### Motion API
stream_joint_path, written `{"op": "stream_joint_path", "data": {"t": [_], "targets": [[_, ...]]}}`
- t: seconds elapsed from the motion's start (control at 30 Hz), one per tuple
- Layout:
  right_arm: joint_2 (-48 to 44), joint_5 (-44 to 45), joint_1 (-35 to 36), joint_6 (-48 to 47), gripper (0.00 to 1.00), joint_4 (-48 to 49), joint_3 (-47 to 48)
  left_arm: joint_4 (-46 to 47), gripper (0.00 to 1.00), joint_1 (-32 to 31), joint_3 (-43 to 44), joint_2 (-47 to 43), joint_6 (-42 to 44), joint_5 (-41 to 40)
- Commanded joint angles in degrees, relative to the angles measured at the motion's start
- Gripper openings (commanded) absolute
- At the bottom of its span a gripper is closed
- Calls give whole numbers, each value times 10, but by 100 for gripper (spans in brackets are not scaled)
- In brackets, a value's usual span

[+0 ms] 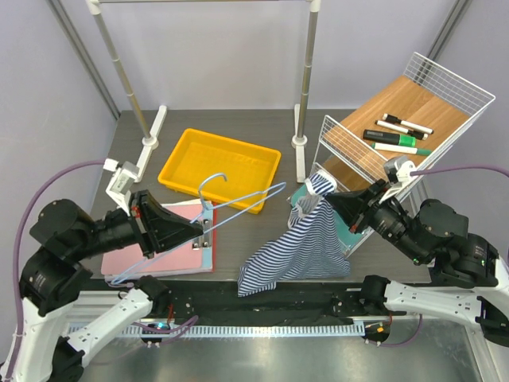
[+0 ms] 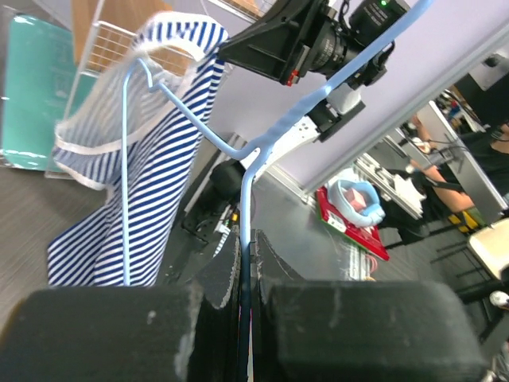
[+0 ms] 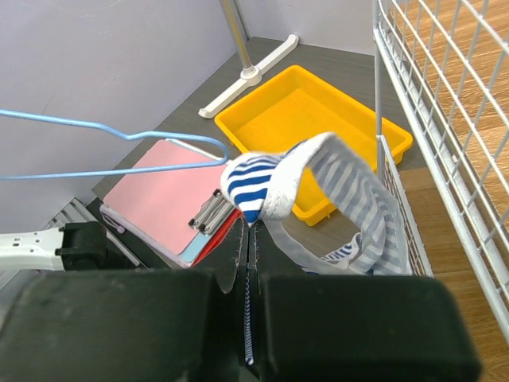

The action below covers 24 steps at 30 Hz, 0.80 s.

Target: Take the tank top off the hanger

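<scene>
The striped navy-and-white tank top (image 1: 298,247) hangs by one shoulder strap from my right gripper (image 1: 332,199), and its hem rests on the table. In the right wrist view the right gripper (image 3: 253,231) is shut on that strap (image 3: 254,179). My left gripper (image 1: 205,227) is shut on the light-blue wire hanger (image 1: 266,196) and holds it tilted, with its far tip right by the strap. The left wrist view shows the wire (image 2: 245,191) pinched in the left gripper (image 2: 246,255), with the tank top (image 2: 167,159) at the hanger's far end. I cannot tell whether that end is still inside the strap.
A yellow tray (image 1: 169,169) sits behind the hanger. A pink clipboard stack (image 1: 183,255) lies under the left gripper. A white wire rack (image 1: 445,87) with a wooden shelf and markers stands at the right. Two grey rack poles (image 1: 306,79) rise at the back.
</scene>
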Motion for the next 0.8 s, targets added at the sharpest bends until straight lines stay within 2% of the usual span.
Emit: {"op": "stream_joint_path", "data": {"t": [0.0,0.13,0.27,0.4,0.63,0.77], "targets": [[10,-15,4,-9,1,31,12,-67,0,2,44,-9,37,-66],[20,-100,3,-19,1,37,10,-102,0,2,81,18,48,-187],[17,-187,4,-20,1,52,-4,-87,0,2,122,77,50,-266],[16,-216,3,-9,1,61,-18,-42,0,2,177,189,55,-291],[-11,-237,3,7,1,82,-39,26,0,8,337,372,57,-355],[-16,-234,3,11,1,83,-43,43,0,52,450,473,8,-327]]}}
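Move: The bare hanger is already in the left hand. The rack's rail, where it is headed, has its middle about 45 cm ahead, 3 cm right and perhaps 5 cm higher; the yellow tray lies 36 cm ahead and 35 cm down, the pink clipboard 16 cm ahead, 16 cm left. The tank top hangs from the right hand, its middle some 8 cm left, 1 cm ahead and 15 cm down; the wire shelf is around 23 cm ahead, 15 cm right. The hanger, still pinched shut in the left fingers, is swept away from the tank top towards the rail: a short drift left, then a fast swing forward of some 24 cm, curving right and rising slightly, the hand turning counter-clockwise about 30 degrees. The right hand keeps its grip on the tank top's strap end and draws it back and left, about 5 cm each way, away from the wire shelf, turning counter-clockwise too. ##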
